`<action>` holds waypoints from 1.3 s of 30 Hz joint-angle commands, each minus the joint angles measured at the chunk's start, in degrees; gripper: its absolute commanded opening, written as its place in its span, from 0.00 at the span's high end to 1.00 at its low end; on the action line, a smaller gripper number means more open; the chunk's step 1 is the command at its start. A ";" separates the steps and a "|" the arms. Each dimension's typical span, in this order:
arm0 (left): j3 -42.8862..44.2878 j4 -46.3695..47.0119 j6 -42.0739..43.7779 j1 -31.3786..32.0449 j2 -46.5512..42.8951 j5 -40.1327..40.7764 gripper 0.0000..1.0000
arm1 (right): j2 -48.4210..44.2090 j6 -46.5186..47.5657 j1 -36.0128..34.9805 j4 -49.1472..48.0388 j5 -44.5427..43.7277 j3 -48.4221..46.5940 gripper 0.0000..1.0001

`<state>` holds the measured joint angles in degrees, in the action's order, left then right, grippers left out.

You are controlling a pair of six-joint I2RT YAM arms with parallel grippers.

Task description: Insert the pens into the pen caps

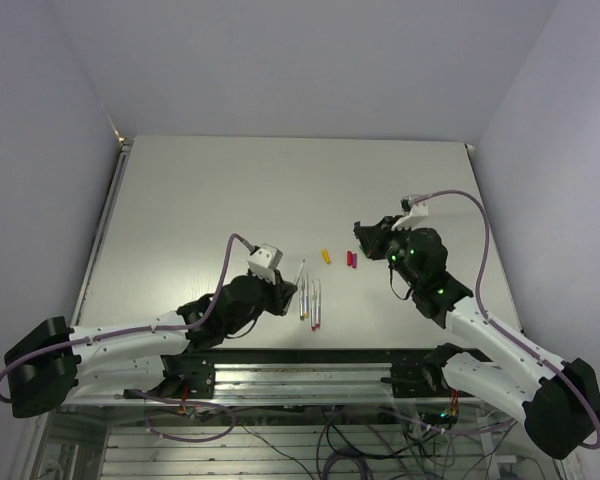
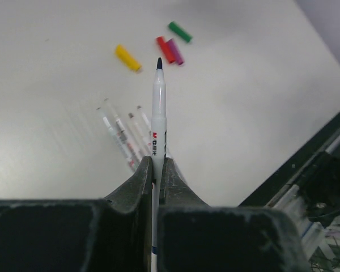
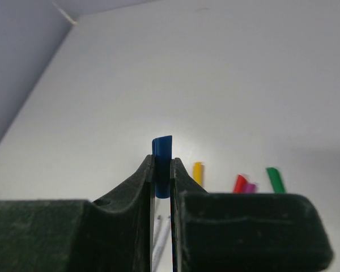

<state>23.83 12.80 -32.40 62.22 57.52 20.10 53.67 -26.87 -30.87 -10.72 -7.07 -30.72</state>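
Note:
My left gripper (image 2: 157,162) is shut on a whitish pen (image 2: 158,107) that points its dark tip away, above the table; from above, this left gripper (image 1: 290,291) is at centre left. Four more pens (image 2: 124,136) lie side by side below it, also seen as pens (image 1: 311,303) from above. My right gripper (image 3: 162,165) is shut on a blue pen cap (image 3: 162,153), held upright above the table. The yellow cap (image 2: 127,58), red cap (image 2: 165,49), magenta cap (image 2: 176,52) and green cap (image 2: 180,32) lie loose. From above, my right gripper (image 1: 362,236) hangs beside the red and magenta caps (image 1: 351,259).
The pale table (image 1: 230,190) runs back to a wall. A black rail (image 1: 310,372) with the arm bases lines the near edge. Purple cables (image 1: 470,215) loop from both wrists.

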 commanded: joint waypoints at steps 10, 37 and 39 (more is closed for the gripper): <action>-0.85 24.95 4.35 2.12 5.09 -7.49 0.93 | -1.72 -2.87 -1.56 -25.24 19.74 4.04 1.00; -1.69 43.56 -4.41 2.14 5.24 -11.12 0.93 | 8.32 -16.39 -1.99 -64.09 32.47 11.41 1.00; -1.51 43.63 -4.34 2.12 5.28 -11.54 0.93 | 8.97 -16.70 -2.06 -66.00 32.39 11.78 1.00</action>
<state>21.89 50.83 -36.03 64.03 62.72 11.27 61.65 -41.91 -32.45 -68.40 24.29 -19.97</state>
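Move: The blue cap, held in the right gripper, is about 11 cm ahead of the left gripper, 15 cm to its right and 7 cm higher. Seen from the right gripper, the tip of the pen held in the left is roughly 9 cm back, 12 cm left and level with it. The yellow cap lies 3 cm ahead, 6 cm left and 19 cm below; the red cap 3 cm ahead, straight in line, equally low. Bring both closed grippers together, keeping hold of pen and blue cap. Shift the left gripper right about 6 cm, then mostly lift it some 11 cm, rolling its left side down to stand the pen more upright. Meanwhile raise the right gripper, carrying it left and back towards the pen tip, swinging its fingers counter-clockwise and tilting them up. ##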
